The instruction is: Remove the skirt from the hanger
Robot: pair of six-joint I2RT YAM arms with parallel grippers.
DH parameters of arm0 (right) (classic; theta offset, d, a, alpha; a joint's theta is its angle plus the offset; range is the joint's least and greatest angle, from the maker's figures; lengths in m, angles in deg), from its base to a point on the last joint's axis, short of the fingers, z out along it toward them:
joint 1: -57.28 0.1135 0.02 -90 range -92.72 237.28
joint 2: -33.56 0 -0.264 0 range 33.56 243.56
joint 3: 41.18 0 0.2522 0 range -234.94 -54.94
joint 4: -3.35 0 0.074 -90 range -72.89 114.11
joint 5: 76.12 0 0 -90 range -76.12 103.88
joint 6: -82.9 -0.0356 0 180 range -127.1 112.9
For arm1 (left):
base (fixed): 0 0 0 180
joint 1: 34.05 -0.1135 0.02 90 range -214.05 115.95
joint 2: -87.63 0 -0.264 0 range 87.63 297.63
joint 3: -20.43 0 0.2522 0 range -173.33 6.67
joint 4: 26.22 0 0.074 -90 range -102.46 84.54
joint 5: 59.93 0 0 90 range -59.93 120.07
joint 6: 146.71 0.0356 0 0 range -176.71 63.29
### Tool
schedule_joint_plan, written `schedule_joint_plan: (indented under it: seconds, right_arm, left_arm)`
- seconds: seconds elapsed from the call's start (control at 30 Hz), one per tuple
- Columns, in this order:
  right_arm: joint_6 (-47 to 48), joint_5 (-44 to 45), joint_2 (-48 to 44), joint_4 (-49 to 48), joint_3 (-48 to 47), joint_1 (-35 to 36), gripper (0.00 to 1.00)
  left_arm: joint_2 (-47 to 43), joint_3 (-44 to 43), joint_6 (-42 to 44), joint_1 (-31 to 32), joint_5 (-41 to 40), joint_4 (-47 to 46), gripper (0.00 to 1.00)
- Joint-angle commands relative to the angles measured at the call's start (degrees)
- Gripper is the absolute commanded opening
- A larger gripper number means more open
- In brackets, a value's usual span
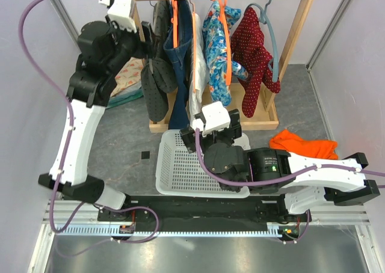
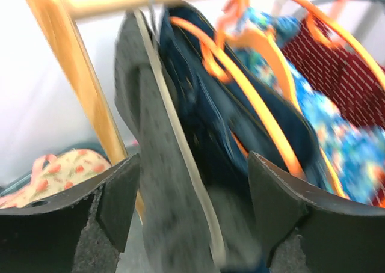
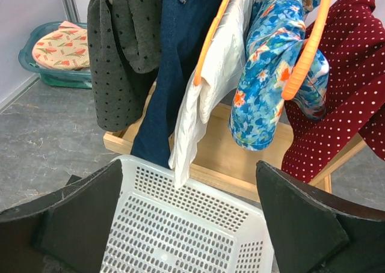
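The navy denim skirt hangs on the wooden rack from an orange hanger, between a dark grey dotted garment and a white one. My left gripper is open at rack height. In the blurred left wrist view its jaws stand wide apart, with the grey dotted garment and the skirt between them and the orange hanger just behind. My right gripper is open and empty above the white basket. Its view shows the skirt hanging ahead beside an orange hanger arm.
A white perforated basket lies in front of the rack. A blue floral garment and a red dotted one hang further right. An orange cloth lies on the table. A teal bin of printed cloth stands left of the rack.
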Motion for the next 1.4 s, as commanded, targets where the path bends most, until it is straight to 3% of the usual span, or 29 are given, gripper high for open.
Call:
schedule_joint_plan:
  seconds: [0.0,0.1,0.3,0.57,0.67,0.7,0.8,1.17,1.37]
  right_arm:
    - [-5.7,2.4,0.4,1.0,1.6,-0.1,0.98]
    - [-6.3,2.4,0.1,0.9,2.5,-0.1,0.98]
    - [-7.4,2.5,-1.0,0.8,4.7,-0.1,0.98]
    - [-7.3,3.4,-1.7,0.9,6.1,-0.1,0.98]
    - [-7.3,3.5,-2.0,0.8,6.4,-0.4,0.98]
    - [-7.4,3.6,-2.2,0.8,6.6,-0.4,0.98]
    - [-7.7,3.5,-2.8,0.7,7.2,-0.6,0.97]
    - [-9.3,3.0,-3.9,0.7,9.2,-0.8,0.95]
    - [-10.2,2.5,-4.1,0.4,10.4,-1.0,0.94]
  left_arm:
    - [5.2,-7.8,-2.8,-0.3,-4.8,-3.5,0.77]
    - [8.0,-9.1,-3.6,-0.3,-6.5,-4.2,0.74]
    - [11.4,-9.5,-4.4,-0.4,-6.9,-4.8,0.61]
    - [13.5,-7.9,-4.7,-0.3,-5.7,-4.3,0.54]
    - [13.8,-7.6,-4.3,-0.3,-6.0,-4.3,0.39]
    - [13.9,-7.6,-4.2,-0.3,-6.2,-4.3,0.22]
    - [14.2,-7.8,-3.9,-0.3,-6.2,-4.3,0.02]
    - [12.7,-15.7,-2.2,-0.3,-6.9,-4.4,0.02]
    - [6.9,-18.6,-0.2,-0.2,-4.9,-5.8,0.02]
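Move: The near shoulder of the grey skirt's light hanger lies about 9 cm ahead of the left hand, 1 cm right and 4 cm below. The rail above its hook is some 15 cm ahead, 1 cm right and 8 cm up; the rack's left post is 15 cm ahead and 5 cm left; the jeans' orange hanger is 9 cm ahead, 8 cm right, 3 cm below. From the right hand, that light hanger is roughly 26 cm ahead, 17 cm left and 7 cm up. Forward about 8 cm and down about 4 cm goes the left hand, easing in so the near shoulder of the light hanger sits between its narrowing fingers, which then shut and pinch it. After a brief hold the hand lifts the grip some 3 cm and draws back 2 cm. The open right hand sinks nearly 5 cm above the white basket. ##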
